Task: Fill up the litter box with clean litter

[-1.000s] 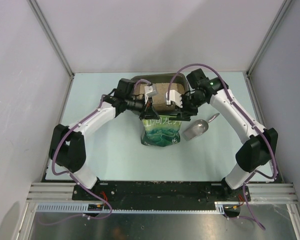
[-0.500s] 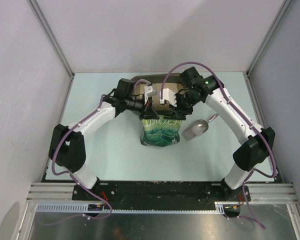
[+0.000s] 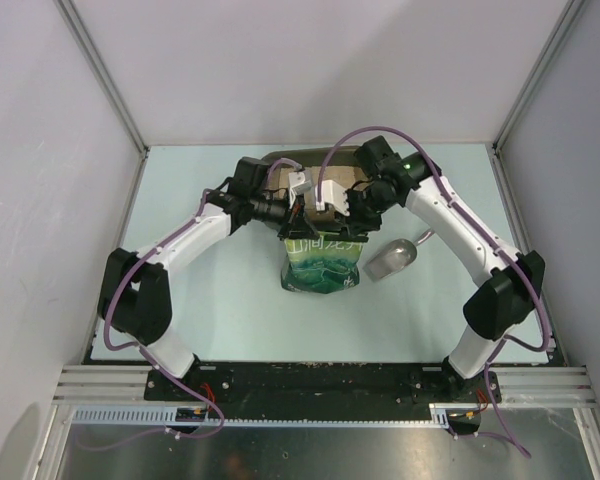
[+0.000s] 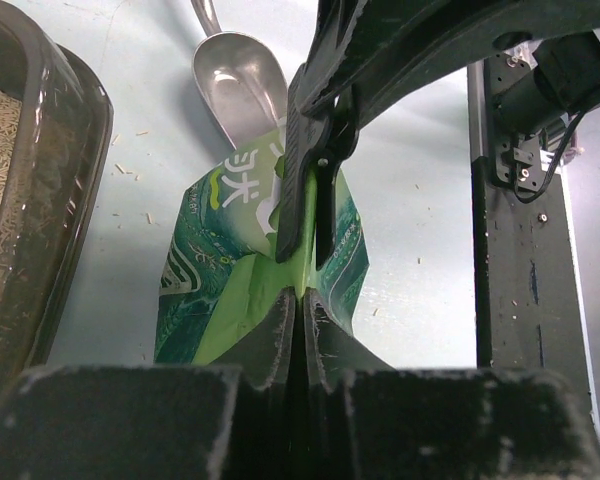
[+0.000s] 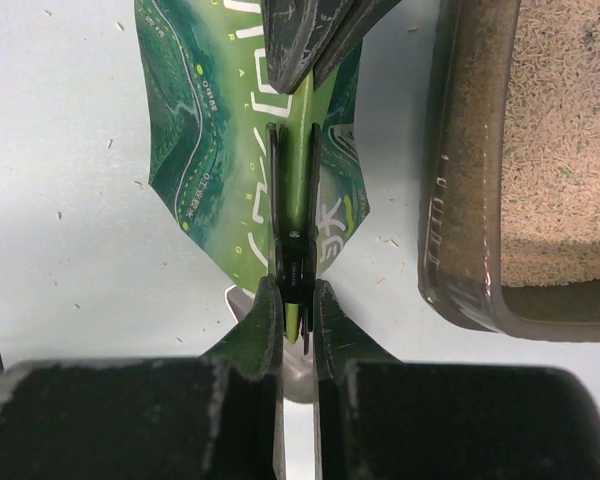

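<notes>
The litter box (image 3: 280,160), a dark tray at the back of the table, holds beige clean litter (image 3: 330,178); both also show in the right wrist view as litter box (image 5: 460,200) and clean litter (image 5: 570,150). A green printed bag (image 3: 324,262) lies just in front of it. My left gripper (image 4: 300,305) is shut on the bag's (image 4: 220,260) top edge. My right gripper (image 5: 297,290) faces it from the other side, shut on a slim black clip (image 5: 292,200) that runs along that same edge. From above, the left gripper (image 3: 300,224) and right gripper (image 3: 340,226) nearly meet.
A silver metal scoop (image 3: 395,258) lies right of the bag; it shows as scoop (image 4: 235,85) in the left wrist view. Loose granules dot the pale table (image 3: 210,300). Grey walls enclose the cell on three sides.
The right arm has swung left, bringing its gripper in along the bag's top edge toward the left gripper. The left arm and the bag have hardly moved.
</notes>
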### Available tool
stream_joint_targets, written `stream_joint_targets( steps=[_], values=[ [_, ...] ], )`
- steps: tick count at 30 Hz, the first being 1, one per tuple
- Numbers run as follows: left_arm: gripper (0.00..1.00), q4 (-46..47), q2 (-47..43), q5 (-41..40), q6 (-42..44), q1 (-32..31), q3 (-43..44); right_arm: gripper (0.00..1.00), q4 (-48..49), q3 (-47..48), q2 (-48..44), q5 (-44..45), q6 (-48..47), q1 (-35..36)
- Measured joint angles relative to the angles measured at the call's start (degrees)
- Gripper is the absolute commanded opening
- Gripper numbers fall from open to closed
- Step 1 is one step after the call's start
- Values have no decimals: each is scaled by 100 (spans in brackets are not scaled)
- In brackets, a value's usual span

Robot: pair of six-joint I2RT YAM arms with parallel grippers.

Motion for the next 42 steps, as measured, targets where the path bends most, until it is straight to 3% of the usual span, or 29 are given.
stream_joint_targets(
  steps=[7, 10, 11, 12, 15, 17, 25, 26, 27, 28, 31, 35, 42],
  values=[
    [15, 0, 13, 0, -39, 2, 2, 0, 44, 0, 142, -136, 81, 0],
    [24, 2, 13, 0, -46, 2, 2, 1, 48, 0, 142, -142, 94, 2],
    [28, 4, 13, -2, -48, 2, 2, 5, 48, 0, 142, -142, 101, 2],
    [35, 4, 13, -7, -50, 2, 2, 15, 48, -2, 142, -142, 127, 7],
    [40, 4, 13, -48, -61, 9, 4, 40, 68, -15, 142, -136, 227, 13],
    [43, 7, 13, -118, -96, 17, 13, 49, 83, -28, 142, -125, 341, 17],
    [60, -13, -4, -258, -205, 157, 264, 70, 52, 48, 142, -157, 824, -160],
    [63, -26, -24, -302, -260, 203, 343, 76, 48, 114, 142, -192, 929, -227],
    [69, -50, -35, -330, -293, 245, 415, 97, 74, 199, 140, -234, 1095, -306],
    [73, -72, -46, -376, -319, 310, 520, 100, 114, 271, 129, -243, 1246, -365],
    [82, -118, -118, -603, -428, 525, 863, 100, 562, 385, -2, -155, 2057, -570],
    [89, -125, -297, -1279, -415, 691, 1283, 100, 1375, 358, -160, 774, 3342, -695],
    [100, -105, -616, -3622, -46, 686, 1182, 100, 2522, -463, -415, 2540, 4756, -743]
  ],
)
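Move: The right hand still holds the black clip on the bag's top edge, the clip's middle about 3 cm to its left and level with it fore and aft. From the left hand, pinching the bag's top, the bag's middle is roughly 4 cm right, 1 cm back and 8 cm below. From the right hand, the litter box is some 20 cm ahead and 9 cm left; the scoop is about 3 cm ahead and 11 cm right; both are 16 cm below. Both hands open, releasing bag and clip, then swing forward over 10 cm and apart, the left rising 9 cm. ##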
